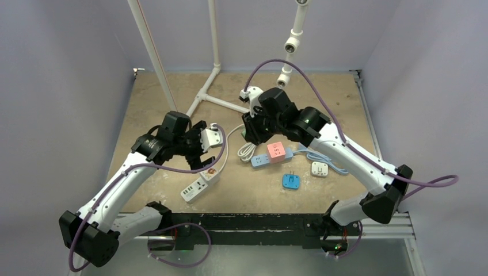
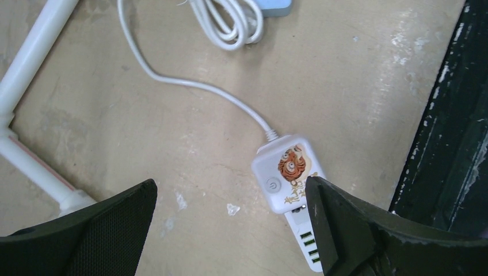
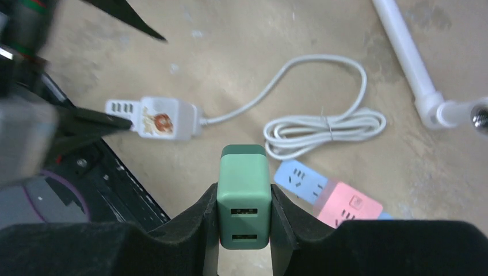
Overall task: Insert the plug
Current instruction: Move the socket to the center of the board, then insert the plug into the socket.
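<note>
My right gripper (image 3: 243,194) is shut on a green plug (image 3: 243,201), a block with two USB ports facing the camera, held above the table. In the top view this gripper (image 1: 252,133) hangs over the table's middle. A white power strip (image 2: 286,183) with a tiger sticker and a power button lies on the table near the front edge; its white cable (image 2: 190,83) runs away to a coil (image 2: 230,23). My left gripper (image 2: 230,185) is open above the table, its right finger (image 2: 345,224) over the strip's USB end. The top view shows the strip (image 1: 201,184) just below the left gripper (image 1: 201,156).
A blue and pink power strip (image 1: 273,154) lies under the right arm. A blue adapter (image 1: 291,181) and a white adapter (image 1: 319,168) sit to its right. A white pipe frame (image 1: 207,92) stands at the back. The black front rail (image 2: 449,144) runs beside the white strip.
</note>
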Robot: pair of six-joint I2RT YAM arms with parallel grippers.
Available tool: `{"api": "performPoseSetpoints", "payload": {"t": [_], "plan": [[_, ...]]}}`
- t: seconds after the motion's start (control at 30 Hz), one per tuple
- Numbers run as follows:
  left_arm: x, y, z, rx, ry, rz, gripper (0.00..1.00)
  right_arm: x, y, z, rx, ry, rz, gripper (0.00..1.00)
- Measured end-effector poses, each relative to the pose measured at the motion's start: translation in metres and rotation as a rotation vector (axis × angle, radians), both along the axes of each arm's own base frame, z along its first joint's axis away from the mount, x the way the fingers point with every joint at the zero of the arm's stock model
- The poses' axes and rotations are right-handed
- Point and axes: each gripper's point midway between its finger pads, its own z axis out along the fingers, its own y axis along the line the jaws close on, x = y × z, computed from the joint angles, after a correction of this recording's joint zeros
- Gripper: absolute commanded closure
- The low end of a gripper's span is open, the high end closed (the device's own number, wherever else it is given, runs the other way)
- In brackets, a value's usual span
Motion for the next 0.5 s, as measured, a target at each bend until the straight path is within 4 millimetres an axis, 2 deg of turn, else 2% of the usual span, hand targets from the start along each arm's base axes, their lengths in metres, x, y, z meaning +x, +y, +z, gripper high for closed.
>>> {"api": "performPoseSetpoints", "payload": {"t": [0.2, 0.33, 0.5], "plan": [[0.012, 0.01, 0.002, 0.012, -0.012, 0.115, 0.01, -0.008, -0.022, -0.057, -0.176, 0.112, -0.036, 1.0], [0.015, 0.012, -0.002, 0.019, -0.003, 0.147, 0.01, -0.011, -0.034, -0.073, -0.244, 0.124, -0.038, 1.0], [0.018, 0.014, -0.008, 0.027, 0.014, 0.175, 0.01, -0.01, -0.039, -0.088, -0.323, 0.096, 0.042, 1.0]]}}
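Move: The right hand holds the green adapter. The free sockets of the blue power strip lie about 2 cm ahead, 4 cm to its right and 26 cm below. The pink cube plugged into that strip is some 4 cm ahead and 9 cm right, the white cable coil 5 cm ahead and 1 cm left, and the white cube on the other strip 5 cm back and 13 cm left. From the left hand, the blue sockets lie about 5 cm ahead, 19 cm right and 16 cm down. Down and to its right, the right hand brings the held green adapter towards the blue power strip's free sockets, sinking about 9 cm and shifting 4 cm sideways while the wrist tips some 20 degrees so the fingers point more steeply down. The left hand, empty and wide open, eases about 2 cm forward and left, away from the white cube, swivelling slightly counter-clockwise. ##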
